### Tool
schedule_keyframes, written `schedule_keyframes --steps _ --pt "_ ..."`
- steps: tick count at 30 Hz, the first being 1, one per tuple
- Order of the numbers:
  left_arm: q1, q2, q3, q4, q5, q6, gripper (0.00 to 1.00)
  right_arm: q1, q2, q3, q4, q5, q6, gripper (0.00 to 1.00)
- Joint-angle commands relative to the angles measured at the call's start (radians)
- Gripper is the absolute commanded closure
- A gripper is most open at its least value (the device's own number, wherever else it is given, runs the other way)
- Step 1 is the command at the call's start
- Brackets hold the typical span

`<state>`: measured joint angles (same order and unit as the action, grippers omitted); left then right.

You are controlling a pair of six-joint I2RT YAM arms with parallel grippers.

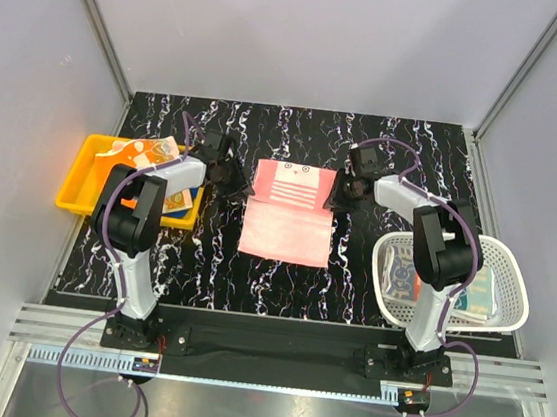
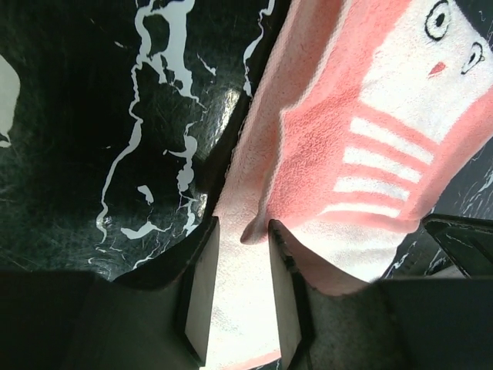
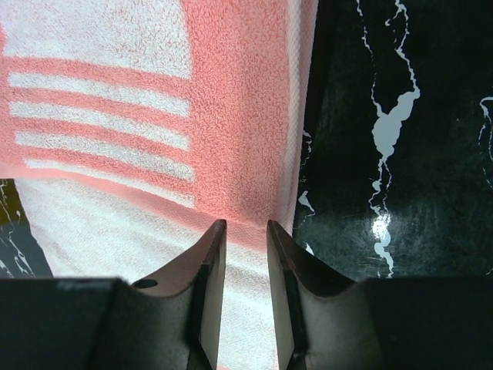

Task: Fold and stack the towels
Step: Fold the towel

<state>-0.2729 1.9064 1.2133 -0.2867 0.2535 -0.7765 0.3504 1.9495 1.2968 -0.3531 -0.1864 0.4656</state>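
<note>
A pink towel (image 1: 288, 215) with a white cartoon face and stripes lies flat in the middle of the black marbled table, its printed far part lying over the plain near part. My left gripper (image 1: 230, 176) is at the middle of its left edge. In the left wrist view the pink towel (image 2: 362, 131) runs under the left gripper (image 2: 243, 225), whose jaws stand apart over the cloth. My right gripper (image 1: 344, 193) is at the middle of the towel's right edge. In the right wrist view its jaws (image 3: 246, 225) are parted above the towel (image 3: 154, 100), near its right edge.
A yellow tray (image 1: 71, 190) at the left holds printed orange and white towels (image 1: 144, 151), partly hidden by the left arm. A white mesh basket (image 1: 511, 285) at the right holds more printed towels (image 1: 401, 278). Grey walls close in the table's back and sides.
</note>
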Motion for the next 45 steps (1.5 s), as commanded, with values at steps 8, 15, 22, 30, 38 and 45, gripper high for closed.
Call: schedule_keyframes --steps 8,15,22,30,38,45 --pt "-0.017 0.014 0.069 -0.009 -0.045 0.046 0.69 0.032 -0.054 0.016 -0.017 0.12 0.007 0.65" --pt "-0.025 0.034 0.084 -0.008 -0.039 0.048 0.82 0.041 -0.049 0.028 -0.035 0.159 0.001 0.65" --pt "-0.026 0.04 0.088 -0.006 -0.037 0.049 0.97 0.056 -0.031 0.036 -0.03 0.174 0.001 0.65" --pt "-0.031 0.042 0.095 -0.008 -0.028 0.063 1.0 0.056 -0.029 0.047 -0.047 0.18 -0.002 0.74" --pt "-0.034 0.039 0.118 -0.028 -0.026 0.075 1.0 0.058 -0.037 0.067 -0.07 0.208 -0.008 0.93" --pt "-0.035 0.023 0.138 -0.063 -0.043 0.089 1.0 0.058 -0.06 0.082 -0.098 0.214 -0.022 1.0"
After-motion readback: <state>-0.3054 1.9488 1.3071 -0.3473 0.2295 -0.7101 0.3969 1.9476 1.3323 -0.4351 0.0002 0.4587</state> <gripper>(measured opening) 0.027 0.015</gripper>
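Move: The near-left corner of the pink towel's folded-over flap sits just below my left fingertips, about 1 cm down and at most 1 cm right. The flap's near-right corner is about 1 cm right of my right hand and 1 cm below. The lower layer's near edge has its middle some 15 cm back and 9 cm inward from each hand. Level with my left hand, the yellow bin lies about 24 cm left; the white basket is roughly 24 cm right and 16 cm back from my right. I close my left hand first, dipping about 1 cm to pinch the flap's near-left corner, then easing barely a centimetre forward, right and up with it. My right hand, still part-open, shifts about 1 cm right onto the other corner and sinks slightly while its wrist tilts some 10 degrees to point more steeply down; only then do its fingers shut on the edge and rise a touch. ##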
